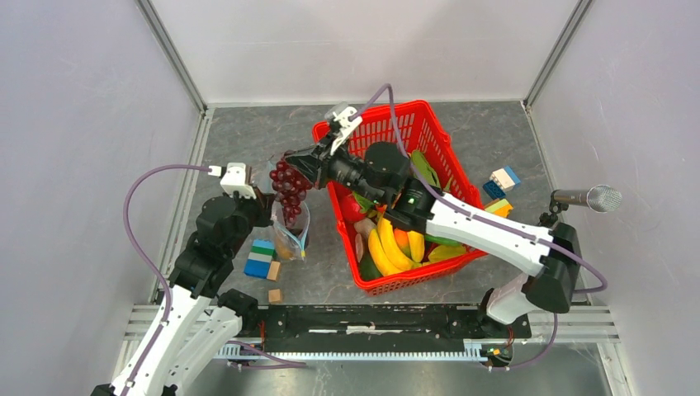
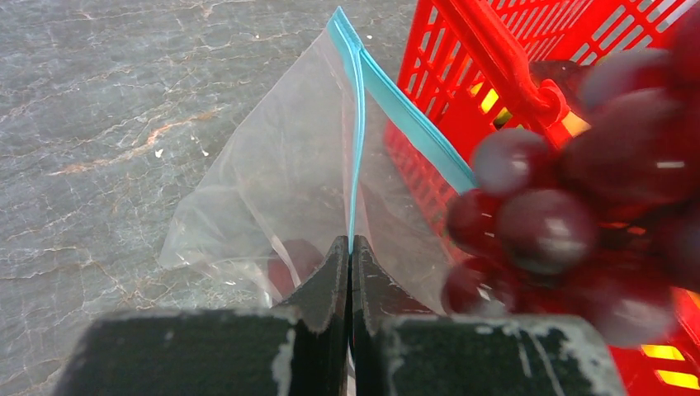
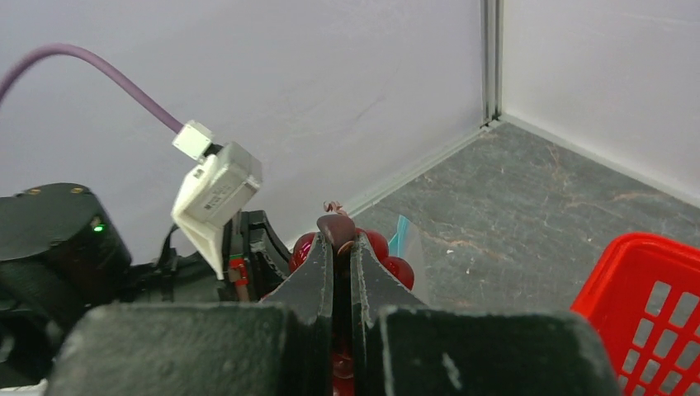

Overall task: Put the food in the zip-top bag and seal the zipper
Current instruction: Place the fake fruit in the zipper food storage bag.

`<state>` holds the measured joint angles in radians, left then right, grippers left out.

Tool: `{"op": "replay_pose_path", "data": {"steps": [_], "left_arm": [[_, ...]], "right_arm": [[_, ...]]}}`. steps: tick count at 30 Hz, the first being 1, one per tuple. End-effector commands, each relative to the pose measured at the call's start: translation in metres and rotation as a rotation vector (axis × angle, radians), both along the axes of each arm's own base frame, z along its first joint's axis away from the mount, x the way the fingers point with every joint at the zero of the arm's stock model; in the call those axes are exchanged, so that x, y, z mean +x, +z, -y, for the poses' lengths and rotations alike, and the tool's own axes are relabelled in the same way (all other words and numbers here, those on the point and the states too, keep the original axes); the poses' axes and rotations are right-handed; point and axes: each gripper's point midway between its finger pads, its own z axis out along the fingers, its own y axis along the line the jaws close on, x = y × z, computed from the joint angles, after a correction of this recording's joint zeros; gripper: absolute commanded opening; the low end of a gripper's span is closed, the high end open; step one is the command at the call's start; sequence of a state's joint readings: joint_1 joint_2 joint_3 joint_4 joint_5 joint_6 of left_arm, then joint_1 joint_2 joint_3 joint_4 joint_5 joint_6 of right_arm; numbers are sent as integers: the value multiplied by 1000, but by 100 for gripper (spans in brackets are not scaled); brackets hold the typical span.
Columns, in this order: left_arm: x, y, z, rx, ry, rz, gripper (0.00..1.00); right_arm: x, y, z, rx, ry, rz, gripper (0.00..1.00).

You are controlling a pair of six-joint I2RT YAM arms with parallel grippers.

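Observation:
The clear zip-top bag (image 1: 292,235) hangs beside the red basket's left wall, its mouth upward. My left gripper (image 2: 350,247) is shut on the light-blue zipper (image 2: 357,124) partway along one lip of the mouth; the far lip (image 2: 413,124) stands apart from it. Purple grapes (image 1: 288,183) hang over the bag's mouth, and my right gripper (image 3: 338,243) is shut on their brown stem (image 3: 336,227). In the left wrist view the grapes (image 2: 561,206) are blurred and close on the right. Bananas (image 1: 388,247) and other food lie in the basket. Something small and orange sits low in the bag.
The red basket (image 1: 429,124) fills the middle right, under the right arm. Coloured blocks (image 1: 261,258) and wooden cubes (image 1: 275,295) lie near the left arm's base. More blocks (image 1: 501,186) and a microphone (image 1: 590,198) are at the right. Walls close in on three sides.

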<state>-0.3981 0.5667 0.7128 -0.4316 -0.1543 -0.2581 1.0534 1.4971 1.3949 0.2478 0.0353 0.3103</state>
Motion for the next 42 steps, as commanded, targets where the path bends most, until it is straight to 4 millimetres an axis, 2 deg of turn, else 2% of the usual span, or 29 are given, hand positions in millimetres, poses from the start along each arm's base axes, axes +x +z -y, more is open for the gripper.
{"op": "replay_pose_path", "data": {"steps": [1, 7, 12, 21, 25, 27, 33, 35, 39, 42], "left_arm": [[1, 16, 2, -57, 1, 35, 2], [2, 17, 0, -62, 13, 38, 2], [3, 17, -4, -66, 39, 38, 2], [6, 18, -14, -70, 95, 34, 2], [6, 18, -13, -72, 86, 33, 2], [6, 18, -14, -72, 91, 36, 2], [4, 23, -13, -81, 83, 57, 2], [3, 25, -14, -83, 87, 70, 2], [3, 26, -17, -84, 100, 78, 2], [3, 25, -22, -80, 124, 75, 2]], "right_arm": [[7, 30, -11, 85, -36, 41, 0], [22, -2, -23, -1, -84, 24, 0], [15, -25, -31, -56, -27, 30, 0], [2, -63, -43, -266, 95, 107, 0], [4, -77, -48, -343, 113, 103, 0], [13, -89, -47, -393, 71, 64, 0], [40, -95, -48, -448, -65, 26, 0], [42, -96, -51, -446, -67, 33, 0], [26, -89, -79, -380, 87, 49, 3], [11, -94, -98, -367, 211, 33, 7]]}}
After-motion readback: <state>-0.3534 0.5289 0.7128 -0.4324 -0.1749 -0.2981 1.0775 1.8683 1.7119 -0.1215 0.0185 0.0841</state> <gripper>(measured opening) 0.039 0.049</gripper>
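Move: The open mouth of the zip-top bag lies about 18 cm below the right hand, 3 cm ahead and 3 cm to its left; the grapes already hang some 6 cm under that hand, 2 cm to its left and level fore and aft. From the left hand, which pinches the rim, the mouth's middle is about 4 cm ahead, 4 cm right and 1 cm lower. The red basket's middle is 29 cm right of this hand, 5 ahead and 14 below; the toy blocks sit 10 back, 4 left and 20 below. Keeping its pinch on the top of the grapes, the right hand brings them down into the bag's mouth beside the left fingers: about 13 cm down and 7 cm left with a little forward, the fingers tipping downward by nearly 30 degrees. The left hand keeps pinching the rim and eases about 1.5 cm left, rising slightly at the end. ##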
